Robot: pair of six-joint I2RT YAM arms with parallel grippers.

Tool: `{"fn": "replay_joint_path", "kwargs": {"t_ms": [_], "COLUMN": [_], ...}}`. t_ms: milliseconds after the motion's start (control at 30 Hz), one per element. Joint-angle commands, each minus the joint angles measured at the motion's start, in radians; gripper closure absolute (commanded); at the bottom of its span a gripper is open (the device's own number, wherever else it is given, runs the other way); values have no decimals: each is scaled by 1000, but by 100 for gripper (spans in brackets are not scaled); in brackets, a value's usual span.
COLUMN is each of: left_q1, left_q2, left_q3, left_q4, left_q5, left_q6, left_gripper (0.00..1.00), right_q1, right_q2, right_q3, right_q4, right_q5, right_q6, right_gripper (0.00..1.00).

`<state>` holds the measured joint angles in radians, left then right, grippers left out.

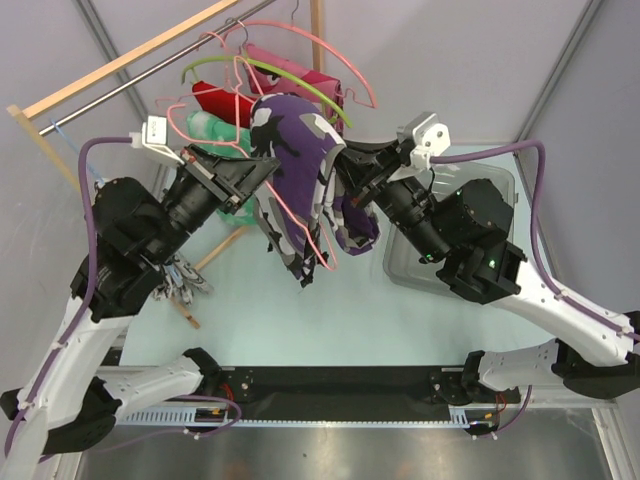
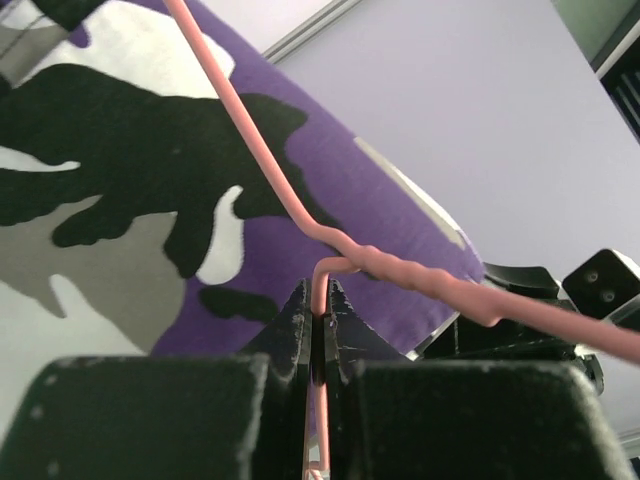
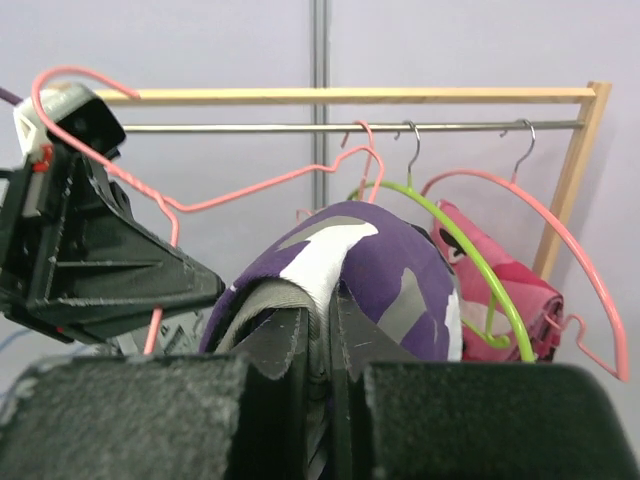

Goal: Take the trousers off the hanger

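Note:
The trousers (image 1: 290, 165), purple with white, grey and black camouflage, hang bunched in mid-air between my two arms. The thin pale pink hanger (image 1: 305, 215) runs across and down them. My left gripper (image 1: 268, 166) is shut on the hanger's wire (image 2: 322, 290), which passes between its fingers in the left wrist view, with the trousers (image 2: 150, 200) just behind. My right gripper (image 1: 345, 190) is shut on a fold of the trousers (image 3: 340, 260). The hanger (image 3: 150, 205) also shows at the left of the right wrist view.
A clothes rail (image 1: 150, 75) on a wooden frame (image 1: 120, 62) stands at the back with pink and lime-green hangers (image 1: 300, 78), a red garment (image 1: 220, 100) and a green-and-white one (image 1: 212, 128). A grey bin (image 1: 500, 195) lies under my right arm. A newsprint-patterned garment (image 1: 180, 278) lies at left.

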<state>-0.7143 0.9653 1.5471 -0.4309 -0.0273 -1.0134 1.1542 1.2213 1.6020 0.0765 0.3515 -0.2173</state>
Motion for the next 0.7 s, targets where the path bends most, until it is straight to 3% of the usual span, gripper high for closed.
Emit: {"fn": "replay_joint_path", "kwargs": {"t_ms": [0,167,300,400,667], "left_q1": [-7,-7,-7,-7,-7], "left_q2": [0,-11,-36,-63,-97], "left_q3": [-5,-18,-38,-79,-96], "left_q4": [-9,-28,-60,-61,-141], "left_q5": [-19,-37,-76,-77,-95], "left_q6": [12,38,85,134,180], "left_gripper": [100,100,100,100,100], "right_q1": [-5,-7,-11,56,61], "right_q2": [-28,-11,3,36,64], "right_q3": [134,194,280,338,395], "right_q4": [275,270,223,189,195], "right_q5": [-83,-85,-144,-148,-143], "right_q6": [61,35,114,69,18], "right_gripper": [100,100,100,100,100]}}
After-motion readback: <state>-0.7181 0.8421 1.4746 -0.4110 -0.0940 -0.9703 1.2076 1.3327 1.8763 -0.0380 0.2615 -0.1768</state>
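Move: Both hands are already holding: the left pinches the pink hanger just under its hook, the right a folded edge of the trousers. The trousers' middle is about 6 cm to the left hand's right, 2 cm ahead and slightly below; from the right hand it is some 5 cm left and 1 cm ahead. The green hanger is about 12 cm straight ahead of the left hand, with the red cloth 13 cm ahead and 8 cm left of that hand. Upward first, then also back and left, the right hand lifts its pinched edge of the trousers about 5 cm, turning some 10 degrees counter-clockwise. The left hand keeps its pinch on the hanger and starts slowly, then draws it about 3 cm left and 2 cm back, away from the green hanger; both grippers stay shut. ##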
